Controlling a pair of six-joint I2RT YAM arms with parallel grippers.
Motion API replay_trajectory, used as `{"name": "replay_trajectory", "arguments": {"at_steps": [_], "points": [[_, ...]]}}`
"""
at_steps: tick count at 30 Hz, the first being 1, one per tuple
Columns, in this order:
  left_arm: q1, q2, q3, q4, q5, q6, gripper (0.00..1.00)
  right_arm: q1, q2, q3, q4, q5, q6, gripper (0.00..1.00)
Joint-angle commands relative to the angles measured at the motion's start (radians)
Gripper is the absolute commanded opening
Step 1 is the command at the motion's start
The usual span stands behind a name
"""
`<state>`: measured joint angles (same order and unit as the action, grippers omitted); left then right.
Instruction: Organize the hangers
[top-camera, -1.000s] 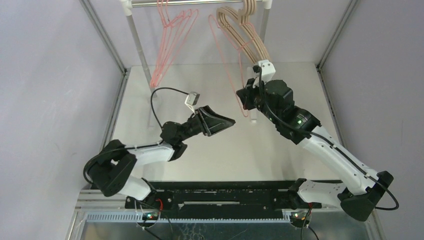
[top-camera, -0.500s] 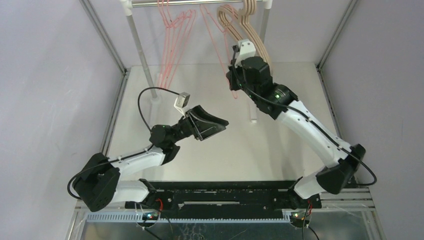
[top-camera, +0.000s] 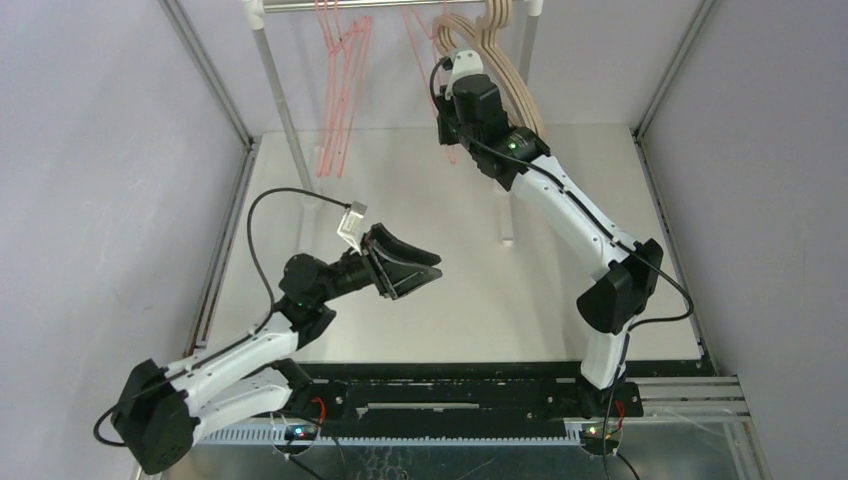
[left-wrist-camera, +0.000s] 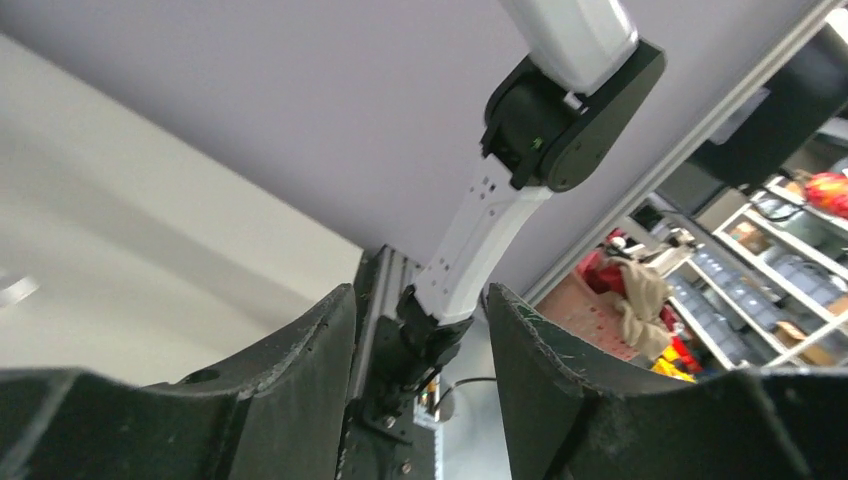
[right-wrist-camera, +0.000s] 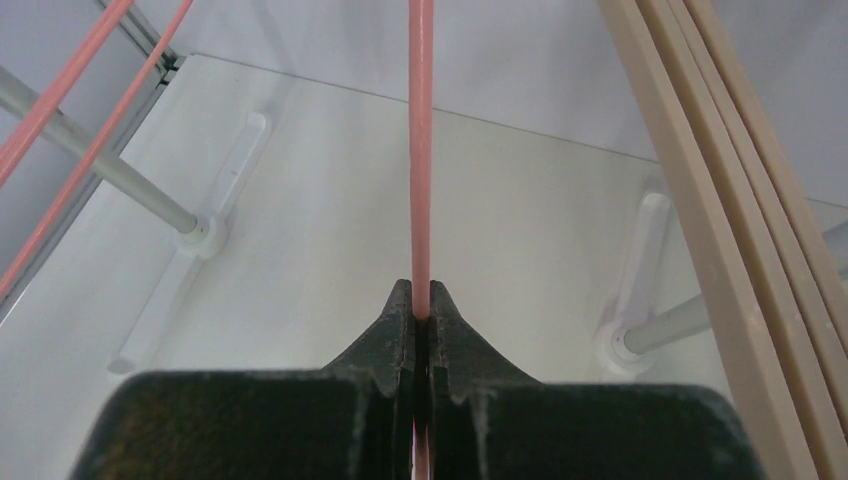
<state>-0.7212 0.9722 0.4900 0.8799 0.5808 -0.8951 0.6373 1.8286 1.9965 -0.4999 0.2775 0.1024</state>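
Observation:
Several thin pink wire hangers (top-camera: 338, 90) hang from the silver rail (top-camera: 380, 5) at the back left. Thick beige hangers (top-camera: 505, 70) hang further right on the same rail. My right gripper (right-wrist-camera: 421, 300) is shut on the wire of one pink hanger (right-wrist-camera: 420, 150), which runs straight up from between its jaws; the beige hangers (right-wrist-camera: 720, 190) hang just to its right. In the top view the right gripper (top-camera: 447, 135) sits high, close under the rail. My left gripper (top-camera: 425, 268) hovers over the table's middle, open and empty, its fingers (left-wrist-camera: 300, 370) apart.
The rail stands on two grey posts with white feet (top-camera: 508, 225) on the white table (top-camera: 420, 300). The left post (top-camera: 283, 110) rises at the back left. Purple walls and metal frame bars (top-camera: 205, 70) close in both sides.
My right arm has reached back-left toward the rail, carrying the pink hanger away from the beige ones. The left arm drew back toward the near left, its gripper still open.

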Motion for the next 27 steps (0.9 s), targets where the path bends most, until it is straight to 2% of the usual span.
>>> {"name": "replay_trajectory", "arguments": {"at_steps": [1, 3, 12, 13, 14, 15, 17, 20, 21, 25, 27], "points": [[0.005, -0.077, 0.025, -0.299, -0.057, 0.217, 0.57, -0.024, 0.017, 0.086, 0.005, -0.022, 0.009, 0.0], [0.005, -0.082, 0.032, -0.36, -0.07, 0.273, 0.57, -0.028, 0.037, 0.096, -0.007, -0.033, 0.016, 0.0], [0.005, -0.113, 0.018, -0.461, -0.151, 0.338, 0.58, -0.042, 0.094, 0.077, -0.053, -0.058, 0.046, 0.0], [0.005, -0.114, 0.017, -0.47, -0.157, 0.346, 0.59, -0.041, 0.09, 0.06, -0.052, -0.051, 0.052, 0.03], [0.005, -0.115, 0.015, -0.473, -0.162, 0.352, 0.6, -0.04, 0.082, 0.04, -0.049, -0.035, 0.061, 0.14], [0.005, -0.114, 0.015, -0.482, -0.17, 0.36, 0.65, -0.037, 0.07, 0.015, -0.046, -0.016, 0.075, 0.32], [0.005, -0.11, 0.022, -0.513, -0.194, 0.384, 0.68, -0.034, 0.031, -0.044, -0.028, 0.023, 0.086, 0.55], [0.005, -0.098, 0.029, -0.546, -0.229, 0.415, 0.73, -0.03, -0.069, -0.18, 0.052, 0.02, 0.089, 0.96], [0.005, -0.096, 0.03, -0.556, -0.24, 0.426, 0.78, -0.029, -0.098, -0.223, 0.068, 0.016, 0.088, 0.99], [0.005, -0.086, 0.036, -0.607, -0.304, 0.466, 0.98, -0.024, -0.193, -0.308, 0.063, 0.012, 0.084, 1.0], [0.005, -0.087, 0.031, -0.627, -0.338, 0.486, 0.99, -0.013, -0.25, -0.377, 0.077, 0.015, 0.077, 1.0]]}}
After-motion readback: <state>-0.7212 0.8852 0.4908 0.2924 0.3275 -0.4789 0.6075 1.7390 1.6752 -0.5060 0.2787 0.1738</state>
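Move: The right hand holds a pink hanger, and the rail spot for its hook lies about 12 cm ahead, level sideways, and some 20 cm above that hand. The wooden hangers' middle is roughly 10 cm ahead and 9 cm to the right, the hung pink hangers' about 12 cm ahead and 19 cm to the left, both around 8 cm higher. From the empty left hand that rail spot is about 42 cm ahead, level sideways and 22 cm up. Ease the right gripper, still pinching the pink hanger, forward and down about 2 cm each to set its hook on the rail, then open wide to let go and draw down, back and a little right, tipping the fingers down. Meanwhile sink the empty left gripper about 11 cm and somewhat forward, its fingers tipping down and swinging forward as they open wide. ##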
